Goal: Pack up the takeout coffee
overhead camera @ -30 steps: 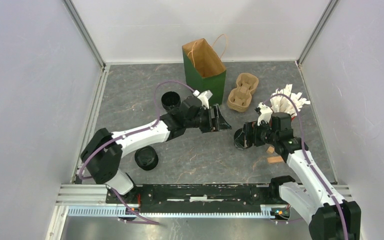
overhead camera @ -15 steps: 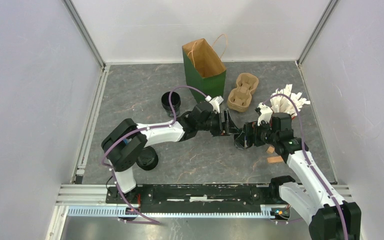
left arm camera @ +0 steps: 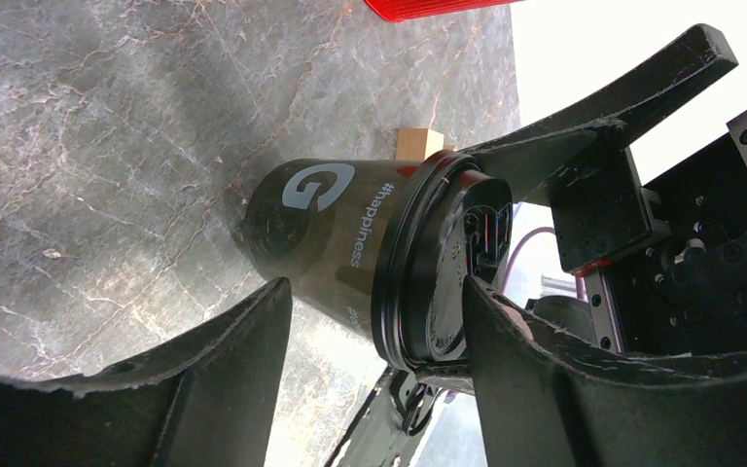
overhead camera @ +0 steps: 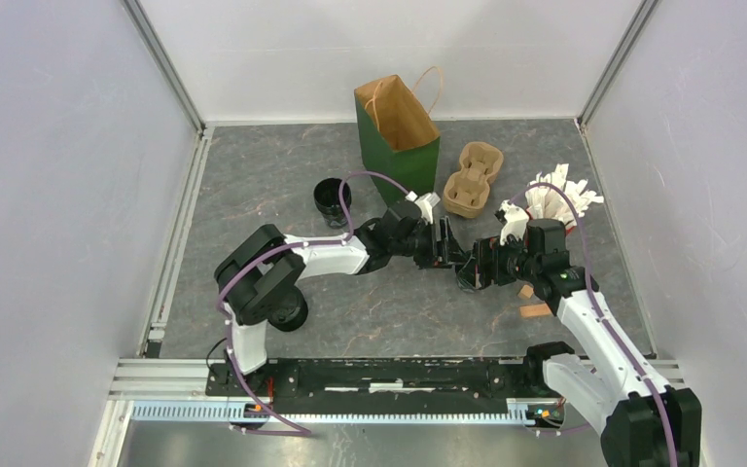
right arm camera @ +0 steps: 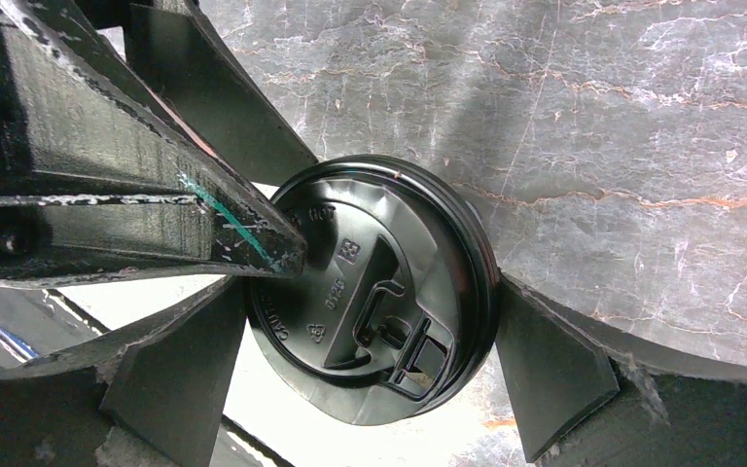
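Observation:
One takeout coffee, a black cup (left arm camera: 326,229) with a black lid (right arm camera: 404,243), is held off the table, tipped on its side. My right gripper (right arm camera: 370,292) is open wide around the lid's rim, one finger on each side. My left gripper (left arm camera: 374,292) is open and straddles the same cup lengthwise, with one finger (right arm camera: 204,219) across the lid's top and the other beside the cup's body, gaps showing. In the top view both grippers meet at this cup (overhead camera: 468,269). Another black cup (overhead camera: 331,197) stands left of the green paper bag (overhead camera: 399,136). A lidded cup (overhead camera: 288,309) sits by the left arm's elbow.
A tan pulp carrier (overhead camera: 472,180) lies right of the bag. White packets (overhead camera: 556,195) stick out of a red cup (left arm camera: 438,8) behind the right wrist. Small wooden pieces (overhead camera: 535,311) lie near the right arm. Enclosure walls stand on three sides.
The left arm has reached rightwards until its jaws surround the cup in the right gripper, and they have narrowed a little. The right arm and cup have stayed put.

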You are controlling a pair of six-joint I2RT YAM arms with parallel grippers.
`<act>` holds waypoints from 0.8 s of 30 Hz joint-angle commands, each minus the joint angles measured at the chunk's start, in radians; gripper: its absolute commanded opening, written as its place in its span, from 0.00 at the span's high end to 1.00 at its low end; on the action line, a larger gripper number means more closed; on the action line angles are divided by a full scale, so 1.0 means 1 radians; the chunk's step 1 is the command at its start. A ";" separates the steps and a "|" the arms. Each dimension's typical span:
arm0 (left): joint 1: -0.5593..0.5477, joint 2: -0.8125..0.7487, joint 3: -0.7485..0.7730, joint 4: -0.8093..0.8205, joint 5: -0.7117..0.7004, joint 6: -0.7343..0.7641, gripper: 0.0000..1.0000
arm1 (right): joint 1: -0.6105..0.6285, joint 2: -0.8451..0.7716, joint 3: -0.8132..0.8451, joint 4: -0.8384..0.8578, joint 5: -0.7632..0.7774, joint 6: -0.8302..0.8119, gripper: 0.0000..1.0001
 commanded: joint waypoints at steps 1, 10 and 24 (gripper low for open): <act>-0.010 0.018 0.046 0.038 0.024 -0.012 0.31 | -0.003 0.010 0.023 0.014 0.012 -0.014 0.02; -0.020 0.038 0.079 -0.019 0.004 0.008 0.39 | -0.002 0.023 0.048 0.002 0.038 -0.020 0.02; -0.034 0.080 0.144 -0.117 -0.016 0.042 0.52 | -0.002 0.036 0.118 -0.055 0.141 -0.063 0.02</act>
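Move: The lidded coffee cup sits between the right hand's wide-open fingers, its middle about 1 cm to the left of that hand and 3 cm below. From the left hand the cup lies some 3 cm to the right, 1 cm back and 4 cm lower. Counted from the right hand, the red straw holder stands about 12 cm right, 6 cm ahead; the small wood block 10 cm right, 2 cm back; the cup tray 19 cm ahead, 1 cm left. Left fingertips work at the edge of the lid, closing from about three-quarters to half open as that hand eases roughly 1.5 cm to the right against the cup. The right hand keeps its fingers wide around the cup just under the lid, dips slightly, then draws about 1.5 cm right and 1 cm forward, rolling some 5 degrees so its left side sinks. ##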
